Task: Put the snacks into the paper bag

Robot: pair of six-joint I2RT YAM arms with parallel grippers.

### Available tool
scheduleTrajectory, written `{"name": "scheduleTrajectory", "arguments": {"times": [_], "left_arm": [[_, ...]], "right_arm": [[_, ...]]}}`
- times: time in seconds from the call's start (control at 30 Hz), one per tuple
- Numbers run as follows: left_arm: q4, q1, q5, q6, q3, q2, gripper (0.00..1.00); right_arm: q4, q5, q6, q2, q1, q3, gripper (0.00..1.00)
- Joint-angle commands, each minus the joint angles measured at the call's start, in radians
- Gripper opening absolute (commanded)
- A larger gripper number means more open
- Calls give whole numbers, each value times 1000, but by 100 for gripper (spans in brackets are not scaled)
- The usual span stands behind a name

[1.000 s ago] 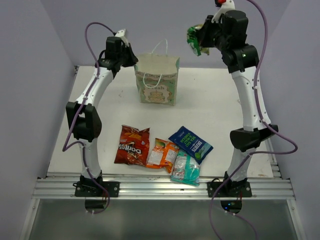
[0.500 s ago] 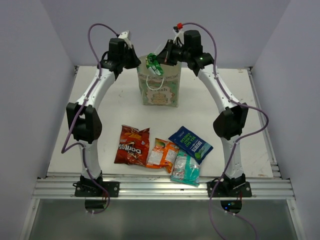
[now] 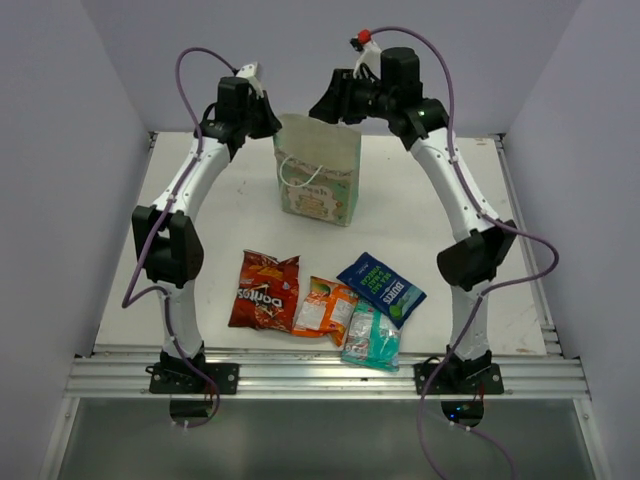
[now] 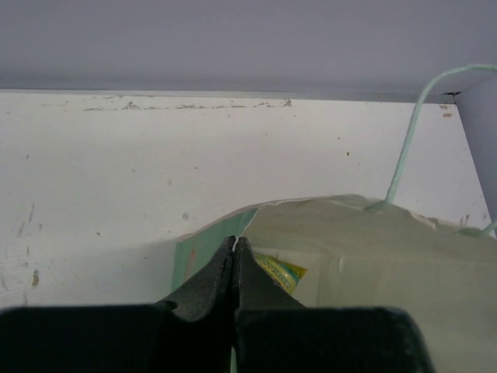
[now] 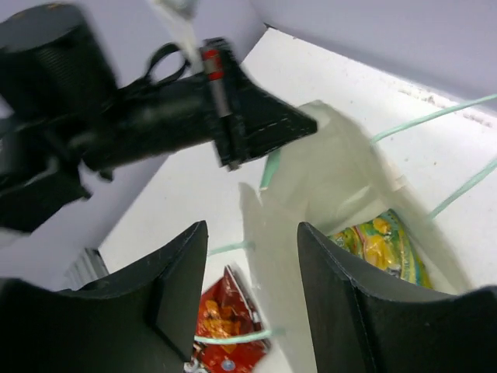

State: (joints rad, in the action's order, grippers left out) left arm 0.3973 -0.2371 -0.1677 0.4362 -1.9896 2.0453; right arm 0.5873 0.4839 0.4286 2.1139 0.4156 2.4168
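Note:
The beige paper bag stands at the back of the table, its top edge pinched at the left by my shut left gripper. In the left wrist view the fingertips meet on the bag's rim. My right gripper hovers over the bag's mouth, open and holding nothing. A green-yellow packet lies inside the bag and also shows past the left fingers. On the table in front lie the red Doritos bag, the orange-white packet, the dark blue packet and the teal-white packet.
Purple walls close in the table on the left, back and right. A metal rail runs along the near edge, with both arm bases bolted to it. White string handles hang over the bag's front.
The right arm swung from high at the right to over the bag with the green-yellow packet, then opened. The packet now lies in the bag. The left gripper stayed on the rim.

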Motion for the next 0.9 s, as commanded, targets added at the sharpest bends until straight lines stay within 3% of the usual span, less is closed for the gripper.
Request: {"name": "scheduleTrajectory", "arguments": {"times": [0.0, 0.17, 0.33, 0.67, 0.87], "left_arm": [[14, -5, -7, 15, -5, -36, 0], [20, -5, -19, 16, 0, -25, 0], [31, -5, -20, 6, 8, -33, 0], [40, -5, -24, -5, 60, -65, 0], [41, -5, -18, -17, 95, -99, 0]], "right_arm": [[107, 13, -295, -204, 92, -53, 55], [271, -39, -514, -311, 273, -385, 65], [264, -87, -565, -298, 416, -605, 72], [38, -258, -570, -147, 505, -745, 87], [-119, -375, -585, -103, 538, -795, 89]]}}
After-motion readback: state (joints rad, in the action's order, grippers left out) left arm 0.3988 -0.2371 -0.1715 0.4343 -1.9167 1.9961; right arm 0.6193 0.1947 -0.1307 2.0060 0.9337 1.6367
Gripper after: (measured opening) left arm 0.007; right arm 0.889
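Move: The red Doritos bag lies about 23 cm back from the right hand, 11 cm to its left and 36 cm below. Of its neighbours, the orange snack is some 28 cm back and 3 cm right, the blue pack about 22 cm back and 16 cm right. The paper bag's middle is about 4 cm ahead, nearly in line sideways, 22 cm down. From the left hand, the Doritos bag is roughly 30 cm back, 2 cm left and 24 cm below. Pull the right gripper back off the open paper bag, rising slightly at first, then sweep it down and somewhat left towards the Doritos bag, ending about 28 cm lower and 22 cm nearer the base. Swing the fingers from sideways to steeply down, some 55 degrees, and spread them nearly wide; stop above the snack. Keep the left fingers pinching the paper bag's left rim. ##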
